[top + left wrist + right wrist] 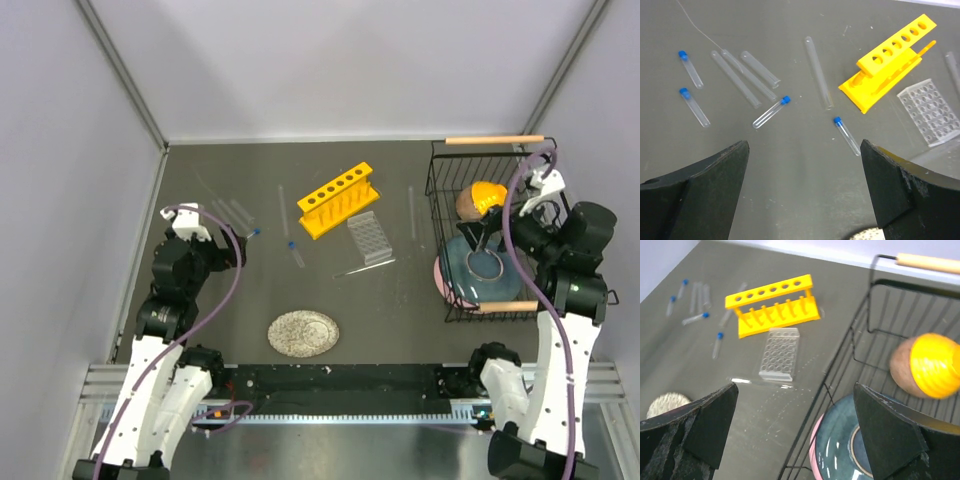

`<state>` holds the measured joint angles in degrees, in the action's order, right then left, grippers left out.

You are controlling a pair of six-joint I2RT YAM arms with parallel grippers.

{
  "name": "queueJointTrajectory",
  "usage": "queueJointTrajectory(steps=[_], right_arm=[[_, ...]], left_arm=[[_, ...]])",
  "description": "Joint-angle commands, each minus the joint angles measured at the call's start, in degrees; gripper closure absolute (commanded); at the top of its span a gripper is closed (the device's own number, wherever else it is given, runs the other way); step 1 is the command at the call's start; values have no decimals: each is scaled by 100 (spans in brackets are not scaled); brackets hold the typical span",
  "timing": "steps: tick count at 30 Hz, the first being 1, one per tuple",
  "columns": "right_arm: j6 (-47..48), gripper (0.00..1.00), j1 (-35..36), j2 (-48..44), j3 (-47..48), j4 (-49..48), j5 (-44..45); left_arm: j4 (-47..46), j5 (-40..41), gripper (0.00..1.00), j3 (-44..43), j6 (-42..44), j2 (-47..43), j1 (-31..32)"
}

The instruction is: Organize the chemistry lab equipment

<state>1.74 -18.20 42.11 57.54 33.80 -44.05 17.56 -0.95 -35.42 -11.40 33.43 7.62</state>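
Observation:
A yellow six-hole rack (338, 200) (890, 65) (772, 307) stands at mid-table, and a small clear gridded rack (369, 238) (931, 111) (780, 352) lies just beside it. Left of them, thin clear tubes (735, 85) and blue-capped vials (771, 112) lie scattered flat. One vial (846, 135) lies nearest the yellow rack. My left gripper (240, 250) (804, 150) hovers open over bare table near the vials, holding nothing. Over the left side of the wire basket, my right gripper (503, 235) (795, 390) is open and empty.
The black wire basket (440, 180) (875, 305) at right holds a blue plate (470, 270) (880, 440) on a pink one, plus a brown-and-yellow object (935, 365). A round speckled plate (303, 333) sits near the front. Another long tube (411, 213) lies beside the basket.

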Motion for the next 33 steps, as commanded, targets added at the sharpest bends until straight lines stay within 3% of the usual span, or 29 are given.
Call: queueJointTrajectory(steps=[1,14,24,33], right_arm=[[1144,1,464,271,381,284,-938],[1803,1,1626,887,592,838,-860],[1909,1,2329,1229,495,926,-719],[1900,1,2892,1493,381,751,-447]], left_arm=[[168,-309,1,-675,-679,285,12],[335,-1125,1,-1335,-1778,2166,-208],[643,-1425,2,-1951,-1541,3652,-664],[1143,-1127,3,-2837,-1199,5128,-1350]])
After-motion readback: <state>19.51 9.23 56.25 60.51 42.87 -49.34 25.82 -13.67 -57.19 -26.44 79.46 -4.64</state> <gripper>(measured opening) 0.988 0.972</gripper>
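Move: From the left hand the nearest blue-capped tube lies about 13 cm ahead, 3 cm left and 21 cm below; three open tubes lie about 6 cm beyond that tube and 3 cm left of it, and another capped tube about 12 cm to its left. From the right hand the thin glass rod lies some 20 cm left, 7 cm ahead and 30 cm down; the well plate is 8 cm beyond the rod, and the basket's middle about 12 cm ahead, 12 cm right. The left hand heads out and down towards the scattered tubes, about 9 cm each way, bowing some 3 cm right before swinging back left, while its fingers tip down about 35 degrees. The right hand leaves the basket, sweeping roughly 12 cm left towards the glass rod, sinking 5 and drawing slightly back as it swivels counter-clockwise. Both stay open and touch nothing. ##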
